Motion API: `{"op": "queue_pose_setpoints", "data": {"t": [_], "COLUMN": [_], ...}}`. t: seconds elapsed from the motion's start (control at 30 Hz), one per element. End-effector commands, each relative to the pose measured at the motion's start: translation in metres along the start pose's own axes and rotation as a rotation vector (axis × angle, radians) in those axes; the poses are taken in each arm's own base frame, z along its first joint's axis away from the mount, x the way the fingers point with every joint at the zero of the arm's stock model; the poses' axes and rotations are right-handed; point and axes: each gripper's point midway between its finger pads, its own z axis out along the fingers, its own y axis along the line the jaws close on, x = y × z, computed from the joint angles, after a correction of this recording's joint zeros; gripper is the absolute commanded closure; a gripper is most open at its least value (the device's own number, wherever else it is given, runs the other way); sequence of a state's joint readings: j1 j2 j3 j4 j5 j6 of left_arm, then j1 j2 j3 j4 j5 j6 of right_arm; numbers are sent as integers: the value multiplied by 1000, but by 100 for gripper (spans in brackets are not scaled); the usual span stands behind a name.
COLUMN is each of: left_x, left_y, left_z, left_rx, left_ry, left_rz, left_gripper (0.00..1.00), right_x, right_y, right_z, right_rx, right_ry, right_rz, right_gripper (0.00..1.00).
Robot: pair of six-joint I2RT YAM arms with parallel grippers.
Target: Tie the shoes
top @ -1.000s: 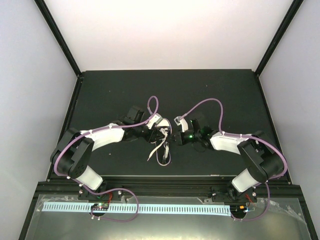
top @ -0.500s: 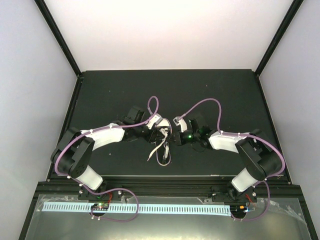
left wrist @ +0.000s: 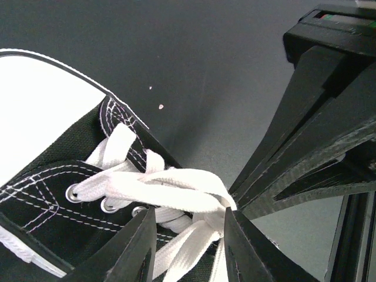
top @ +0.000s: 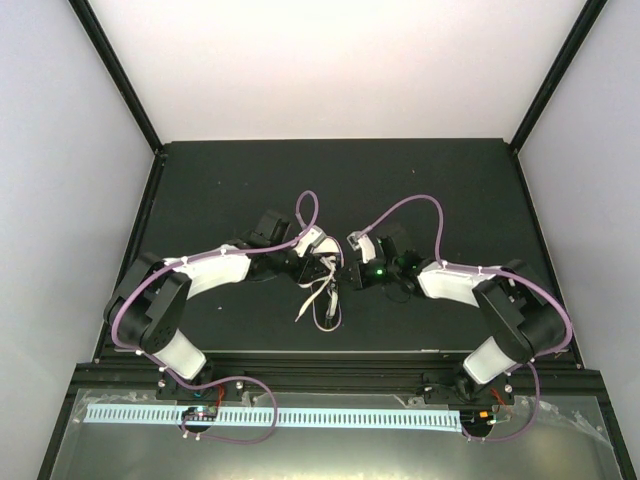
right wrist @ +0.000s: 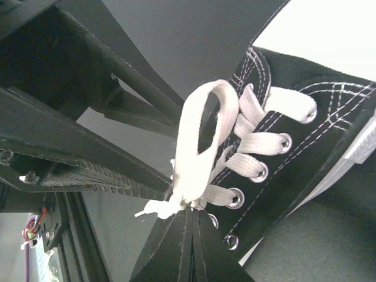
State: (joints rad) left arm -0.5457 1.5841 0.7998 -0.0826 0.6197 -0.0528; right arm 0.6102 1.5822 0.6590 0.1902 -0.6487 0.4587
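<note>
The small black sneaker [top: 326, 300] lies at the table's middle front, its white laces [top: 312, 300] trailing left. My left gripper [top: 318, 264] hangs over its top. In the left wrist view the left gripper [left wrist: 188, 238] is open, its jaws straddling loose lace strands [left wrist: 176, 191] above the black canvas [left wrist: 47, 200] without clamping them. My right gripper [top: 346, 274] comes in from the right. In the right wrist view the right gripper [right wrist: 192, 214] is shut on the base of a white lace loop [right wrist: 202, 135] beside the eyelets [right wrist: 258, 171]. Its fingers [left wrist: 294, 147] also show in the left wrist view.
The dark table [top: 440, 190] is ringed by a black frame and white walls. Purple cables [top: 305, 210] arch over both wrists. A metal rail [top: 300, 415] runs along the near edge below the arm bases.
Both grippers have stayed nearly still over the shoe. The right gripper's hold on the lace loop is unchanged.
</note>
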Motion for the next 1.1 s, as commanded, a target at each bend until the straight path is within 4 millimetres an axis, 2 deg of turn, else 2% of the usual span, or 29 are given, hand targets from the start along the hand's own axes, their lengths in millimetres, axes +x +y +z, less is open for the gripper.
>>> {"op": "queue_pose_setpoints", "data": {"t": [0.0,0.23,0.43,0.53,0.67,0.77,0.9,1.07], "left_x": [-20,-29,-17,-12,-12,-11,-9,-20], "left_y": [-3,5,8,6,-9,-15,-14,-18], "left_z": [-8,-27,-37,-39,-40,-32,-17,-19], "left_rx": [-23,-64,-53,-20,61,76,47,57], "left_ry": [-49,-128,-174,-186,-211,-178,-96,-145], "left_rz": [23,-51,-149,-183,-140,-82,0,73], "left_gripper": [65,60,58,55,48,44,41,39], "right_x": [-4,9,19,15,-3,-10,-14,-22], "right_y": [-2,-17,-28,-20,-4,7,13,20], "right_z": [-10,-19,-31,-33,-27,-21,-17,-23], "right_rx": [46,83,111,74,14,-19,-52,-56], "right_ry": [-34,-32,-55,-64,-81,-81,-94,-118], "right_rz": [-30,12,45,38,28,16,19,-7], "right_gripper": [98,98,98,98,84,72,68,61]}}
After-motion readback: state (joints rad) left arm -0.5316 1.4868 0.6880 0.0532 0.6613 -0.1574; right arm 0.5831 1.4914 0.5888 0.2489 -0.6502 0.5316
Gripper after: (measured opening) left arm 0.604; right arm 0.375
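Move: The shoelace knot lies between the left gripper's part-open fingers, about 1 cm to the right of that hand, 1 cm back and 1 cm below. From the right gripper, shut at the knot's right side, it lies about 1 cm left, level in reach and height. The standing bow loop is about 2 cm ahead of the knot and 2 cm above it; the white toe cap some 7 cm ahead of the knot and 3 cm lower. With the right fingers still shut on lace at the knot, draw them about 4 cm to the right and slightly down and back, while the left gripper lifts and swings out some 3 cm left. Then open the right fingers, letting go of the lace, and bring both grippers back in towards the knot, finishing a little above where they began, the left fingers opening wider on the way. ##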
